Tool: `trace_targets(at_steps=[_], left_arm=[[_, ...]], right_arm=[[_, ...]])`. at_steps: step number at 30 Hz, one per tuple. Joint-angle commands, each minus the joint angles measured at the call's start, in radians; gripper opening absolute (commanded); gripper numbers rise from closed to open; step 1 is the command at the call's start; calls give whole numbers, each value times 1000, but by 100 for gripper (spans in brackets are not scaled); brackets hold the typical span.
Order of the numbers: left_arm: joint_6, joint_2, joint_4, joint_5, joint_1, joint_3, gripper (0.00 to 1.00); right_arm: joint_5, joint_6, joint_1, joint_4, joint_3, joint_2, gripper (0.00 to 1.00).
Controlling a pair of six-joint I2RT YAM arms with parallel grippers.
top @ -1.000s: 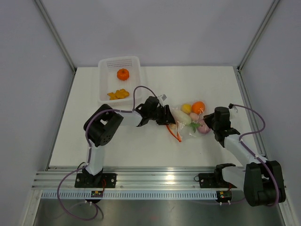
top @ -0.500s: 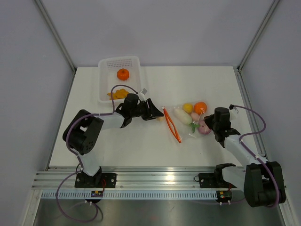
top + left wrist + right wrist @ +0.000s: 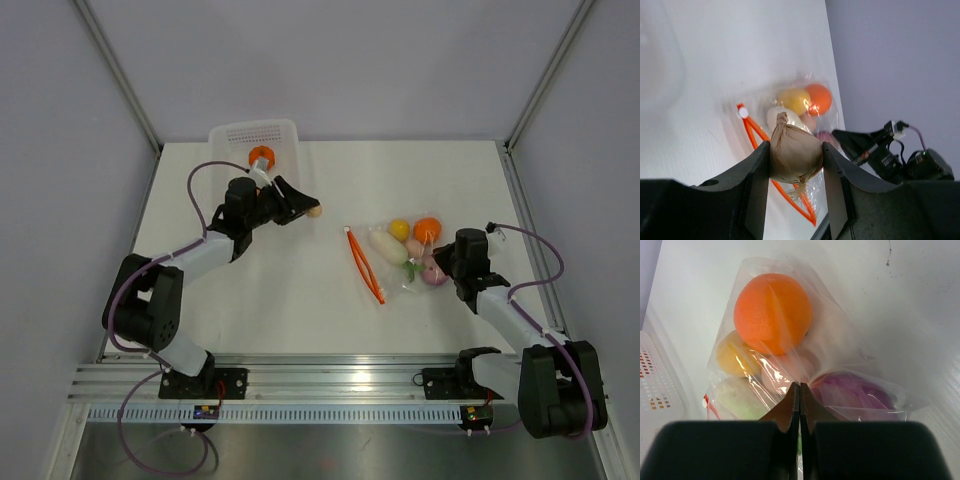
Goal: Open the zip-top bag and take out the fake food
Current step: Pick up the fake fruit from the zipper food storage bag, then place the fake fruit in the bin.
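Note:
The clear zip-top bag (image 3: pixel 408 252) lies right of centre, its orange zipper strip (image 3: pixel 365 265) gaping toward the left. Inside it are an orange ball (image 3: pixel 425 228), a yellow piece (image 3: pixel 398 229), a white radish-like piece (image 3: pixel 385 246) and a purple piece (image 3: pixel 434 272). My right gripper (image 3: pixel 441 262) is shut on the bag's film between the purple piece (image 3: pixel 855 395) and the orange ball (image 3: pixel 772 312). My left gripper (image 3: pixel 306 207) is raised beside the basket, shut on a brown onion-like piece (image 3: pixel 795 152), well left of the bag (image 3: pixel 805 107).
A white perforated basket (image 3: pixel 255 133) stands at the back left with an orange tangerine (image 3: pixel 261 157) in it; my left arm covers its near part. Grey walls enclose the table on three sides.
My left arm swung from the bag's mouth leftward to the basket, carrying the brown piece out of the bag. The right gripper and the bag stayed put.

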Motion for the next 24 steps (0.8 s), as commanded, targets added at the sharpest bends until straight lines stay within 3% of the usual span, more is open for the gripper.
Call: trace_targets(at_steps=[1, 5, 12, 17, 20, 24], left_arm=[[-24, -27, -1, -126, 34, 48, 35], [-23, 7, 8, -200, 64, 76, 36], [-1, 96, -35, -189, 146, 194, 38], [61, 104, -99, -281, 160, 203, 43], [60, 122, -90, -253, 184, 208, 48], [74, 107, -62, -258, 195, 177, 73]], right_arm=[[-21, -16, -3, 39, -1, 6, 0], [-39, -21, -5, 45, 8, 27, 0], [-51, -30, -3, 43, 17, 37, 0], [-65, -30, -5, 49, 17, 38, 0], [-68, -30, -6, 51, 17, 32, 0], [-74, -33, -5, 51, 17, 31, 0]])
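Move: The left gripper already holds the fake onion. The white basket's middle lies about 22 cm ahead of it and 17 cm to its left, some 14 cm below; its near right corner is closest. In the basket, the yellow lump is about 12 cm ahead and 17 cm left of that gripper, and the orange fruit about 27 cm ahead and 17 cm left. From the right gripper, the basket's middle is roughly 30 cm ahead, 55 cm left and a little lower. Carry the held onion forward and left in equal measure with the left gripper, about 10 cm each way and nearly level, until the fingers are over the basket's near right corner. Turn the wrist some 20 degrees counter-clockwise on the way, then, as the hand slows, open the fingers and let go of the onion. ##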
